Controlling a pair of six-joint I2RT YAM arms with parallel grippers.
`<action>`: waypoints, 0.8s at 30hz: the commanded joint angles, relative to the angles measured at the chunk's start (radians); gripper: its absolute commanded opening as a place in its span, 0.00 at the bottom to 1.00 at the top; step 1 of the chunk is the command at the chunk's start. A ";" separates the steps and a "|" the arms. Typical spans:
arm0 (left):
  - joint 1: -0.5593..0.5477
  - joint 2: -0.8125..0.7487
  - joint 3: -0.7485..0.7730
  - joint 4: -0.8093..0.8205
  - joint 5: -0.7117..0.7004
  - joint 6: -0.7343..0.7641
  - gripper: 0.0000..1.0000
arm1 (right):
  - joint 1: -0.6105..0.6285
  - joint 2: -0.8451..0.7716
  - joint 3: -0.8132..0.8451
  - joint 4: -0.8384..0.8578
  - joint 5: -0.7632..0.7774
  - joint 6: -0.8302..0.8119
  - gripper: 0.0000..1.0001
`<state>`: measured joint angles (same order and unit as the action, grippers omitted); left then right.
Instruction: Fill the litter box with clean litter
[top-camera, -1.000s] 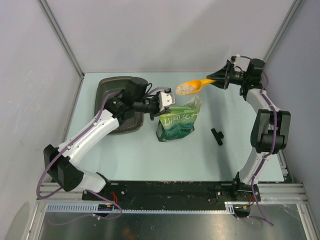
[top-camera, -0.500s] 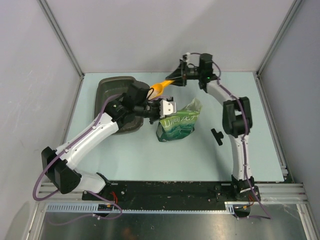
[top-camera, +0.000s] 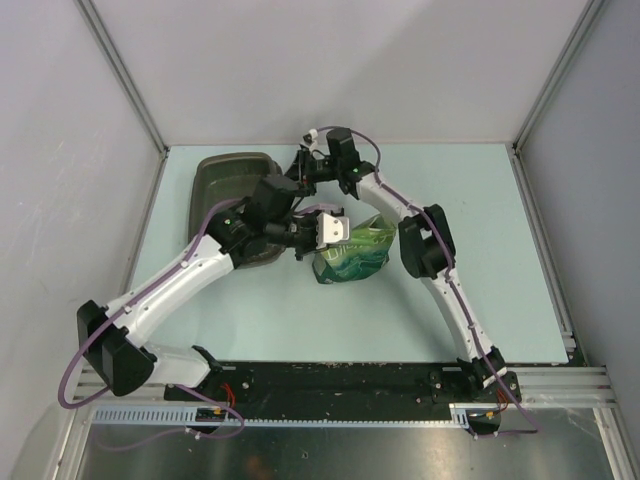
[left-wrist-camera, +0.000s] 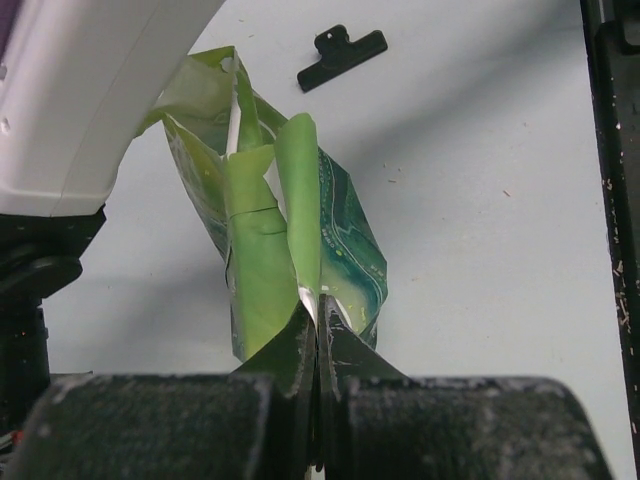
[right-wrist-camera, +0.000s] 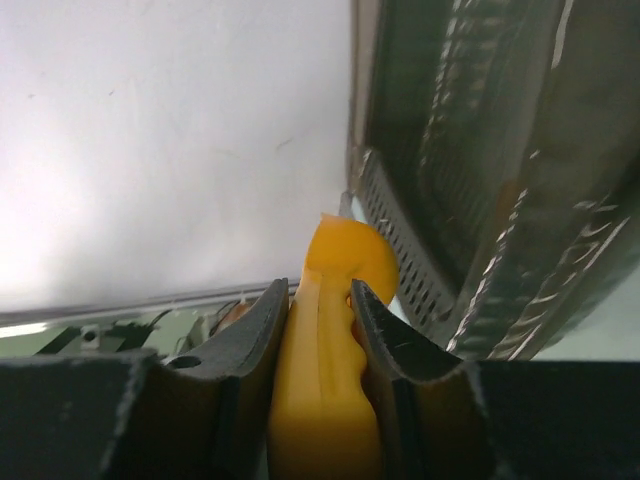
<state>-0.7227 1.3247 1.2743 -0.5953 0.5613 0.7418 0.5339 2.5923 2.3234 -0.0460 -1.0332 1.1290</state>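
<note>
The litter box (top-camera: 222, 172), a dark brown-grey tray, lies at the back left; its ribbed dark wall (right-wrist-camera: 500, 150) fills the right of the right wrist view. My right gripper (top-camera: 301, 170) hangs at the tray's right rim, shut (right-wrist-camera: 319, 288) on the handle of the orange scoop (right-wrist-camera: 325, 350), which is turned on edge. The scoop's bowl is seen on edge and no clean litter shows. My left gripper (top-camera: 335, 228) is shut (left-wrist-camera: 318, 305) on the top edge of the green pouch (left-wrist-camera: 260, 240), which stands open on the table (top-camera: 355, 250).
A black clip (left-wrist-camera: 342, 55) lies on the pale table beyond the pouch. My left forearm crosses over the tray's near right corner, close under the right gripper. Grey walls close off the back and both sides.
My right arm has swung left from the back right to the tray's right rim, carrying the scoop, whose litter no longer shows. My left gripper has kept its hold on the pouch.
</note>
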 joint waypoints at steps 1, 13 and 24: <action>-0.009 -0.035 -0.018 -0.075 0.049 -0.007 0.00 | -0.020 0.014 0.082 0.014 0.175 -0.090 0.00; -0.009 -0.033 -0.029 -0.074 0.042 0.024 0.00 | -0.006 0.015 0.136 0.103 0.472 -0.339 0.00; -0.007 -0.061 -0.061 -0.074 0.032 0.054 0.00 | 0.032 -0.132 0.002 -0.034 0.702 -0.716 0.00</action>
<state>-0.7238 1.3090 1.2438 -0.5930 0.5613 0.7715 0.5640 2.5923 2.3676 -0.0650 -0.4572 0.5865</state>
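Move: Off to the right hand's left, about 20 cm over and 5 cm farther out, lies the middle of the litter box, roughly 14 cm lower; the scoop already gripped by this hand puts its head some 15 cm straight left, about 3 cm lower. The litter bag stands around 13 cm to the right and 12 cm back, 8 cm lower. For the left hand, holding the bag's top, the litter box is about 26 cm ahead, 25 cm left and 20 cm below. Carrying the scoop forward about 9 cm along the litter box's right side, the right hand swings its fingers some 20 degrees clockwise, then sinks nearly 3 cm at the end. It rolls the scoop over steadily, front edge rising, by roughly 35 degrees and dips its head over the box, grip unchanged. The left hand stays nearly in place, still pinching the bag's top. ##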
